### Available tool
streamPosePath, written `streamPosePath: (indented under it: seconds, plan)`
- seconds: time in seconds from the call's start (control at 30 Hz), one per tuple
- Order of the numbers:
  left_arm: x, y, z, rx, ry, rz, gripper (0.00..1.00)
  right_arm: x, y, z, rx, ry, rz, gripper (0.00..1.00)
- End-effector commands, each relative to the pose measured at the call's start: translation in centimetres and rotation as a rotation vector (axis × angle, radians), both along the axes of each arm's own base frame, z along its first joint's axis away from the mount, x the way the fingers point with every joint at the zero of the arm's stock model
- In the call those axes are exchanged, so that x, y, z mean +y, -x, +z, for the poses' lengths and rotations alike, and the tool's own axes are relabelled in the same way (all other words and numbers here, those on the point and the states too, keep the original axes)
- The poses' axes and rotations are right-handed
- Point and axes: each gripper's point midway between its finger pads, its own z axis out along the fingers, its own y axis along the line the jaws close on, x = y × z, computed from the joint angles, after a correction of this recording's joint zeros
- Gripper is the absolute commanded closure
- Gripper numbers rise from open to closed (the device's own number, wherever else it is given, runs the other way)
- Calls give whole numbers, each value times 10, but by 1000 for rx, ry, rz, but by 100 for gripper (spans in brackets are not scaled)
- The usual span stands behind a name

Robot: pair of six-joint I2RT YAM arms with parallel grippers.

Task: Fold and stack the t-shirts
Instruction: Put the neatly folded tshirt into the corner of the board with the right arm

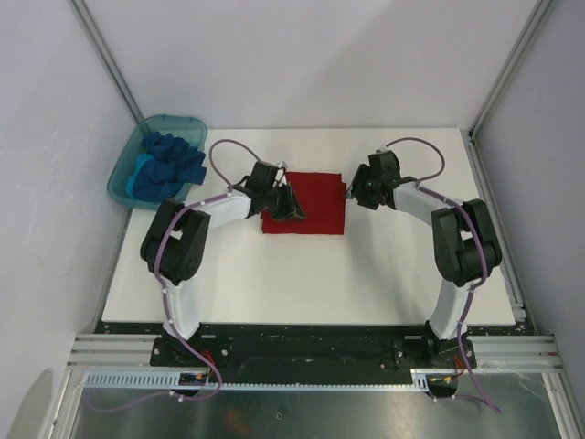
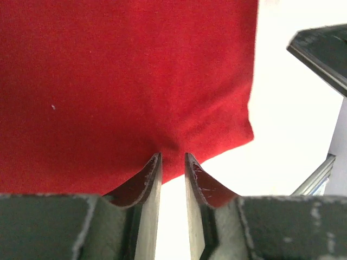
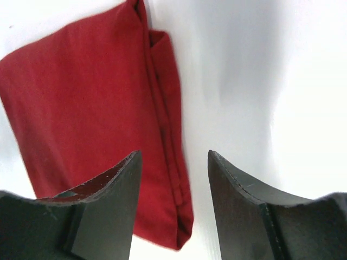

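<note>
A bright red t-shirt (image 1: 315, 212) lies folded into a flat rectangle at the middle of the white table. My left gripper (image 1: 293, 205) hangs low over its left part. In the left wrist view the left gripper (image 2: 173, 158) has its jaws a narrow gap apart at the hem of the red t-shirt (image 2: 124, 76), with bare table showing between them. My right gripper (image 1: 348, 192) is at the shirt's right edge. In the right wrist view the right gripper (image 3: 173, 156) stands part open above the folded edge of the red t-shirt (image 3: 92, 103), holding nothing. Blue t-shirts (image 1: 166, 165) lie crumpled in the tub.
A translucent teal tub (image 1: 117, 183) sits at the table's back left corner. White table (image 1: 302, 274) stretches in front of the red shirt towards the arm bases. Metal frame posts (image 1: 498, 87) and grey walls close in the sides and back.
</note>
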Motion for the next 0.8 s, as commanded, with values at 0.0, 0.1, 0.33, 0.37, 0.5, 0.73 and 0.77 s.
streamPosePath:
  seconds: [0.0,0.1,0.33,0.37,0.5,0.73,0.77]
  plan:
    - [-4,-5,64,-110,67,-11,72,7,-33,1,-97,16,48,44]
    - [1,-4,77,-128,78,-10,71,11,-47,-1,-122,32,68,44]
    - [20,6,88,-141,73,7,71,16,-72,-11,-123,70,83,43]
    - [22,7,89,-142,71,11,71,17,-75,-14,-119,80,86,43]
    - [32,13,90,-143,70,19,71,23,-84,-22,-96,121,95,44]
    - [44,20,95,-150,72,26,71,19,-85,-44,-25,193,47,46]
    - [45,20,96,-151,73,25,71,16,-84,-48,-11,200,38,46]
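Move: The far right corner of the folded red t-shirt lies about 9 cm ahead of the right hand, 3 cm to its left and 4 cm below. The shirt's middle is some 13 cm left and 1 cm ahead of the hand, its near right corner 3 cm left and 9 cm back; the left gripper is about 16 cm left and 5 cm back. From the left hand, that far right corner lies about 11 cm ahead, 13 cm right and 2 cm lower. Forward and down goes the right hand, about 9 cm out along the shirt's right edge and 3 to 4 cm lower, easing slightly left, its fingers staying half open to straddle the edge just short of the far right corner. Meanwhile the left hand rises some 7 cm off the shirt, then draws left about 4 cm towards the basket side, its narrow gap unchanged. ##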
